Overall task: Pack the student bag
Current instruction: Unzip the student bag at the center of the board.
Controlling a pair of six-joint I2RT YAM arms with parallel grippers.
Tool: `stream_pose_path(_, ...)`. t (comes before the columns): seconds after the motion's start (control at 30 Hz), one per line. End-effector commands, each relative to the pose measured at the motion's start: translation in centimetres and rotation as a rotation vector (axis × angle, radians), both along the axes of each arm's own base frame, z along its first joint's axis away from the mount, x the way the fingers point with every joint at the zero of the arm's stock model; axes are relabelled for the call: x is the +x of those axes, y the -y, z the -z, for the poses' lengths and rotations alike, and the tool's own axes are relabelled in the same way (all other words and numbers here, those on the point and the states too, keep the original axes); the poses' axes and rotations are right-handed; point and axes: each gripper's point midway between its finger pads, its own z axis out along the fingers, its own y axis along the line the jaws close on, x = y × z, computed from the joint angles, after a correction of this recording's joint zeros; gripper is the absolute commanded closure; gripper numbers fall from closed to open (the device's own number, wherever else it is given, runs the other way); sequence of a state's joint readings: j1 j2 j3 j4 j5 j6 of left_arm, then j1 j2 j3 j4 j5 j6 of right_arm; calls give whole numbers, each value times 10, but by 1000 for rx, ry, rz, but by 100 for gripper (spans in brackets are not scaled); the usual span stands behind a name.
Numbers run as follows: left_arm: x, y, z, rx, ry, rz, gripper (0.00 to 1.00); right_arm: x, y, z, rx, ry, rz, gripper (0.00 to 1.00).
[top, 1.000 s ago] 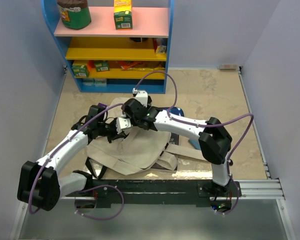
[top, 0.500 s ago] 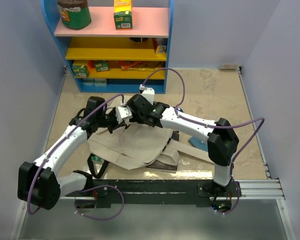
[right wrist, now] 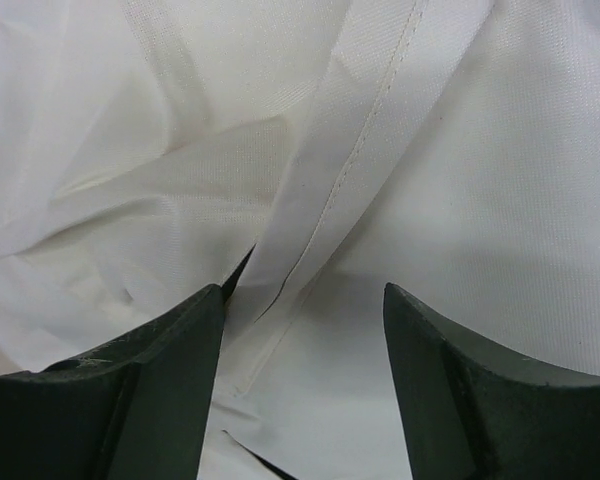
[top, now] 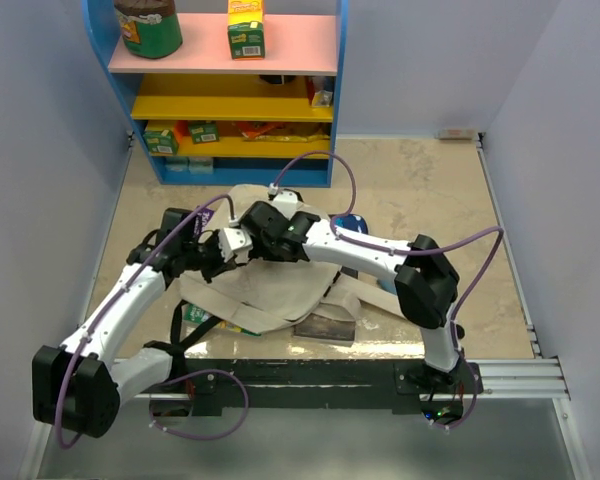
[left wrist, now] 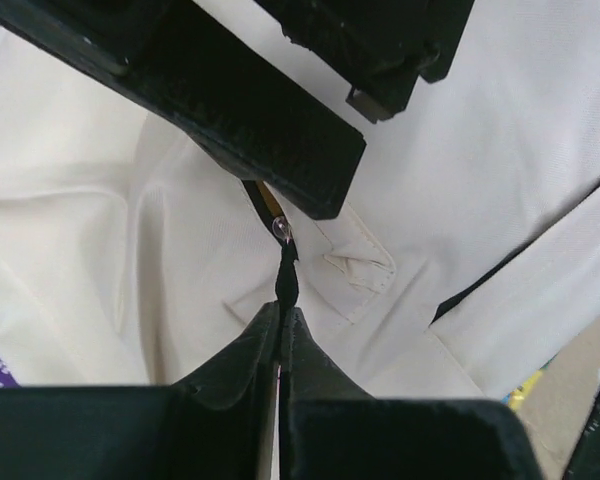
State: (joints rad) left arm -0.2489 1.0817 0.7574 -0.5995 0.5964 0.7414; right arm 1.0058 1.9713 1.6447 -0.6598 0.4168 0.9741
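The student bag (top: 275, 290) lies crumpled, cream canvas, in the middle of the floor, its straps (top: 365, 300) trailing right. My left gripper (top: 218, 256) sits at the bag's upper left. In the left wrist view the left gripper (left wrist: 281, 312) is shut on a thin black zip pull (left wrist: 286, 272) of the bag. My right gripper (top: 271, 250) hovers close beside it; the right gripper (right wrist: 302, 305) is open in the right wrist view, its fingers (right wrist: 160, 380) straddling a stitched fold of canvas (right wrist: 330, 200). The right gripper's black fingers (left wrist: 270, 120) fill the top of the left wrist view.
A blue shelf unit (top: 230, 90) with boxes stands at the back. A blue pencil case (top: 353, 222) lies behind the right arm. A dark book (top: 325, 325) and a green-edged book (top: 195, 316) poke out from under the bag.
Both grippers pushed toward the shelf with the bag's edge, then came back left and nearer. The bag's folds shifted with them. The right jaws narrowed slightly.
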Motion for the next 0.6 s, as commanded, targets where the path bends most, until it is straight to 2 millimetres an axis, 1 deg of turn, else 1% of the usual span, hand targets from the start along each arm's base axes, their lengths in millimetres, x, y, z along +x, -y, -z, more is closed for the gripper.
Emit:
stream_pose_path(0.0, -40, 19, -3, -26, 74, 264, 90, 18, 3, 19, -14, -8, 62, 35)
stream_pose_path(0.03, -42, 19, -3, -26, 73, 269, 87, 19, 5, 22, -22, -10, 67, 37)
stream_pose_path(0.1, -45, 19, -3, -25, 74, 279, 83, 20, 9, 31, -48, -13, 73, 38)
stream_pose_path(0.2, -51, 18, -1, -24, 67, 303, 78, 22, 17, 35, -49, -1, 87, 41)
stream_pose_path(0.23, -52, 18, -1, -25, 71, 308, 75, 23, 19, 35, -41, 1, 92, 44)
stream_pose_path(0.27, -53, 18, 0, -26, 65, 305, 74, 20, 25, 41, -46, -3, 101, 45)
stream_pose_path(0.3, -50, 18, 0, -25, 72, 296, 73, 21, 25, 34, -17, 11, 109, 47)
stream_pose_path(0.33, -47, 18, -2, -27, 79, 281, 72, 21, 27, 32, -5, 16, 116, 51)
stream_pose_path(0.37, -44, 18, -3, -33, 66, 244, 72, 15, 34, 40, -10, 5, 124, 54)
stream_pose_path(0.4, -32, 17, -6, -23, 102, 207, 72, 16, 32, 38, 17, 19, 129, 57)
stream_pose_path(0.43, -26, 16, -7, -23, 112, 177, 72, 15, 33, 28, 48, 34, 134, 61)
stream_pose_path(0.47, -19, 16, -11, -35, 103, 121, 72, 9, 41, 37, 47, 23, 143, 63)
stream_pose_path(0.5, 1, 13, -18, -29, 166, 53, 72, 12, 36, 30, 95, 49, 144, 65)
stream_pose_path(0.53, 11, 13, -24, -40, 181, 8, 72, 11, 36, 19, 137, 67, 145, 68)
stream_pose_path(0.57, 21, 13, -32, -67, 177, -62, 73, 3, 44, 30, 139, 55, 145, 70)
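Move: The left hand still has the zipper pull between its shut fingers, its slider about 3 cm to the right and 2 cm below. The zipper flap's lower end lies some 4 cm below the right hand, about 3 cm to its right and level with it. The blue pencil case is roughly 8 cm ahead and 20 cm to the right of the right hand; the green book, partly under the bag, is 8 cm back and 2 cm right of the left hand. Left releases the zipper pull, ending 3 cm back; right sinks 4 cm and rightward, narrowing over the flap. ##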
